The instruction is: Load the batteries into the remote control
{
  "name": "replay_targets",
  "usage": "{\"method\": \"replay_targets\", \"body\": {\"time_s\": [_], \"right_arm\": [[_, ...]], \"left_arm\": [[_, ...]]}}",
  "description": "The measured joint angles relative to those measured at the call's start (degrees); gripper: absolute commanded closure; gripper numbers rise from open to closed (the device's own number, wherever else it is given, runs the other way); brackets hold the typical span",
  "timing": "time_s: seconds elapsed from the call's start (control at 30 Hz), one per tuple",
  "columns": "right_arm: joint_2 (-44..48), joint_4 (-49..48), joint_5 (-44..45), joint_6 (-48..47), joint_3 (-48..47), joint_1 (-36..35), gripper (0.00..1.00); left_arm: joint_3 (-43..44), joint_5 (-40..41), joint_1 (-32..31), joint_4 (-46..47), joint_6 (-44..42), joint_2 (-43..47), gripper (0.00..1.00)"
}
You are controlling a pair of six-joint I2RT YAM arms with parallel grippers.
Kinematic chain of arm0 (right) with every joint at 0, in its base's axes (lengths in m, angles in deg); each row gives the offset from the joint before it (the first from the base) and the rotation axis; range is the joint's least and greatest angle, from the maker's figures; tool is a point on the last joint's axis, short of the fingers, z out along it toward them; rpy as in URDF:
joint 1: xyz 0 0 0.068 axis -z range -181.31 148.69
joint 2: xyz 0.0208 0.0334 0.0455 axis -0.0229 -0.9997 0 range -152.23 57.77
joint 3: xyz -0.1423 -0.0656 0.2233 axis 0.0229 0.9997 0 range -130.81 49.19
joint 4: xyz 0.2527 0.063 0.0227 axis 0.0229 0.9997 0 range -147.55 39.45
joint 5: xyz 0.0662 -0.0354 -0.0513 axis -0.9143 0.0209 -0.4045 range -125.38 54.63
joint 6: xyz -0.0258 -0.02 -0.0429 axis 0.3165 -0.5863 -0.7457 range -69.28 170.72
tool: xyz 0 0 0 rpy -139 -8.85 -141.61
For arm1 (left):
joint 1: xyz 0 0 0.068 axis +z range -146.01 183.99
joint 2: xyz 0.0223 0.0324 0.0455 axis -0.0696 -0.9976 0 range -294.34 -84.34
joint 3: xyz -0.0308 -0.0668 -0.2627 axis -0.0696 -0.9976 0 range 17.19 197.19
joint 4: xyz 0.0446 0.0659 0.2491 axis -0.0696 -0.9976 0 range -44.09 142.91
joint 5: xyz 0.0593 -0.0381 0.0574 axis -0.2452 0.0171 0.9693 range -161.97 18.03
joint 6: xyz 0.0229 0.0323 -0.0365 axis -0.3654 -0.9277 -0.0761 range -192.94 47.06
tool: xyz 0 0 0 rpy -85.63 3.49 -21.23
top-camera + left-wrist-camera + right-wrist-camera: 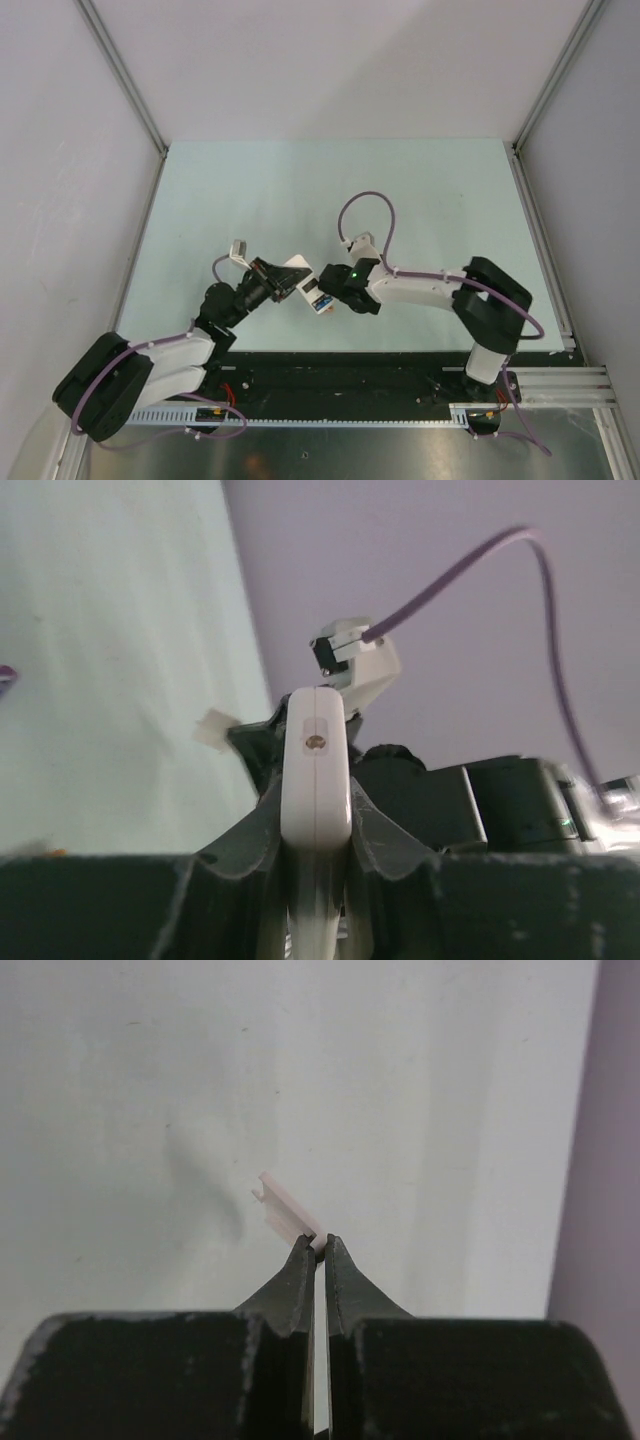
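My left gripper (288,280) is shut on the remote control (316,770), a slim white bar held off the table and seen edge-on between the fingers (372,825). From above, the remote (303,283) points toward my right gripper, and a bright blue patch (320,299) shows at its near end. My right gripper (319,1243) is shut, pinching the corner of a thin pale plastic cover piece (285,1208) at its tips. In the top view the right gripper (333,288) sits right beside the remote's end. In the left wrist view the same pale piece (213,728) shows just left of the remote.
The pale green table (330,190) is bounded by grey walls and metal posts (125,75). A purple cable (375,205) loops above the right wrist. A black rail (350,375) runs along the near edge by the arm bases.
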Motion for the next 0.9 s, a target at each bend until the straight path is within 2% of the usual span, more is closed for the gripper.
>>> {"method": "replay_targets", "body": {"time_s": [0.2,0.37,0.4,0.43,0.53,0.63,0.9], "right_arm": [[-6.1,2.7,7.6,-3.0,-0.7,-0.5,1.00],[-7.0,2.8,8.7,-4.8,-1.3,-1.5,1.00],[-7.0,2.5,8.5,-5.1,-1.3,-1.8,0.97],[-7.0,2.2,8.1,-5.6,-1.3,-2.1,0.86],[-7.0,0.5,6.4,-6.7,-1.3,-2.8,0.66],[-7.0,-1.2,4.1,-7.9,-1.3,-3.1,0.54],[-5.2,-1.8,1.6,-8.6,-1.3,-3.3,0.46]], "left_arm": [[-1.1,0.0,0.2,-6.7,-2.6,3.9,1.00],[-1.2,0.0,0.8,-9.2,-3.3,5.7,1.00],[-1.2,0.0,1.0,-9.5,-3.5,5.9,1.00],[-1.2,0.0,1.2,-9.7,-3.5,6.1,1.00],[-1.2,0.0,1.7,-9.8,-3.4,6.6,1.00],[-1.2,0.0,2.4,-9.7,-3.3,7.0,1.00],[-1.2,-0.2,3.1,-7.7,-2.8,7.0,1.00]]}}
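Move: My right hand already pinches the battery cover. The bare spot of table it is meant for lies about 5 cm ahead of that hand, 3 cm left and 7 cm below. On the table too, the blue battery is some 7 cm ahead and 10 cm left, the orange battery 2 cm back and 10 cm left. From my left hand, still gripping the remote, that spot is roughly 8 cm ahead, 11 cm right and 17 cm down. My right hand lets go of the cover over open table: it drifts about 1.5 cm right while rolling its left side down some 15 degrees, then swings back about 3 cm left and sinks a little, turning slightly counter-clockwise, and its fingers open to about half. My left hand keeps hold of the remote, dips 2 cm, then comes back up, easing 1.5 cm left. ##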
